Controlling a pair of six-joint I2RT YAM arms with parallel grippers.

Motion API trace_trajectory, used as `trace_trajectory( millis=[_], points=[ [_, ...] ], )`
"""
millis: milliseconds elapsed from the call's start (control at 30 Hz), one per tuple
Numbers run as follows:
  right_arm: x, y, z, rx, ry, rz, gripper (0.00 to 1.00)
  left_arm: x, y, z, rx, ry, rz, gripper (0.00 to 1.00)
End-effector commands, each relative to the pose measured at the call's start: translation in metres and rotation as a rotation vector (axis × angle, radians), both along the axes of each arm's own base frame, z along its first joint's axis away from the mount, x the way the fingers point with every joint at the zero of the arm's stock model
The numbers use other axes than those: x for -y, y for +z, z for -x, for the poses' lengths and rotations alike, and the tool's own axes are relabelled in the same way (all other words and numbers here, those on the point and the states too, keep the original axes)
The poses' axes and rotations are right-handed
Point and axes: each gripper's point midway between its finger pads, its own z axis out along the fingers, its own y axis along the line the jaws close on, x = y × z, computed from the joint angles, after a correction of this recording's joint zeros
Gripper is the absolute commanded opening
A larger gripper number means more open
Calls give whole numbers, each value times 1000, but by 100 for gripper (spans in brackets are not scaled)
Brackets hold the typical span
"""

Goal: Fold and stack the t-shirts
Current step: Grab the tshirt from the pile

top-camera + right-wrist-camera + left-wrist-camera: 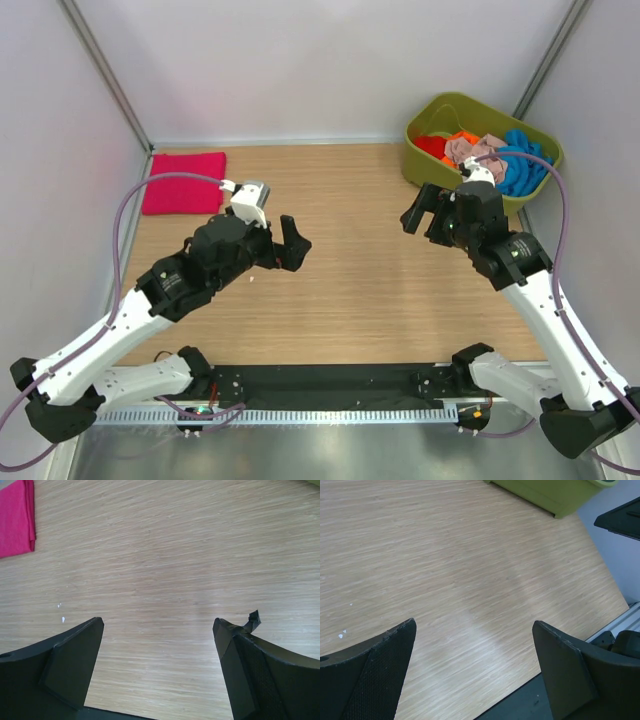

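Note:
A folded magenta t-shirt (184,182) lies at the table's far left; its corner shows in the right wrist view (16,519). Red (432,146), orange (462,137), dusty-pink (478,150) and blue (522,164) t-shirts are crumpled in the olive-green tub (428,168). My left gripper (288,243) hovers over the bare wood left of centre, open and empty (474,672). My right gripper (428,212) hovers right of centre beside the tub, open and empty (159,670).
The tub stands at the far right corner, its wall also in the left wrist view (545,495). White walls enclose the table. A black strip and metal rail (330,385) run along the near edge between the arm bases.

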Motion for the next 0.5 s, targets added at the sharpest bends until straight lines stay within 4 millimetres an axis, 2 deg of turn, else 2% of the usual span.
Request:
trace_trajectory(
  millis=[0, 100, 133, 200, 233, 267, 333, 367, 433, 467],
  points=[
    [6, 22, -4, 76, -55, -32, 100, 2, 11, 4, 29, -32, 26, 100],
    [14, 31, -14, 112, -102, 4, 100, 1, 8, 7, 11, -36, 27, 100],
    [38, 30, -23, 122, -233, 78, 100, 3, 6, 10, -1, -51, 31, 100],
    [53, 46, -40, 195, -308, 149, 100, 5, 4, 14, -16, -70, 44, 100],
    [61, 44, -56, 198, -362, 214, 99, 6, -1, 17, -25, -81, 42, 100],
    [65, 71, -69, 262, -402, 218, 99, 6, -1, 18, -26, -83, 47, 100],
    [70, 83, -92, 267, -414, 305, 99, 5, -5, 18, -38, -77, 48, 100],
    [74, 89, -120, 254, -436, 339, 99, 4, -6, 19, -40, -75, 49, 100],
    [88, 91, -146, 222, -451, 397, 99, 4, -13, 19, -64, -63, 59, 100],
    [104, 79, -171, 161, -487, 433, 98, 7, -13, 20, -67, -66, 76, 100]
  ],
)
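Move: The pile of t-shirts in the green bin lies about 31 cm ahead of my right hand, 12 cm to its right and 15 cm below. Counted from that same hand, the red shirt is some 32 cm ahead and 4 cm right, the orange one 32 cm ahead and 9 cm right, the blue one 28 cm ahead and 21 cm right. From my left hand the pile is roughly 36 cm ahead and 42 cm right, 18 cm lower. Starting with a small shift right, I send my right hand forward ever faster towards the bin of shirts, about 12 cm in all, with some 6 cm right and 6 cm up. On the way I turn it roughly 20 degrees clockwise and roll its right side up, fingers still wide open, touching nothing. My left hand, empty and open, eases about 2 cm back and down. ##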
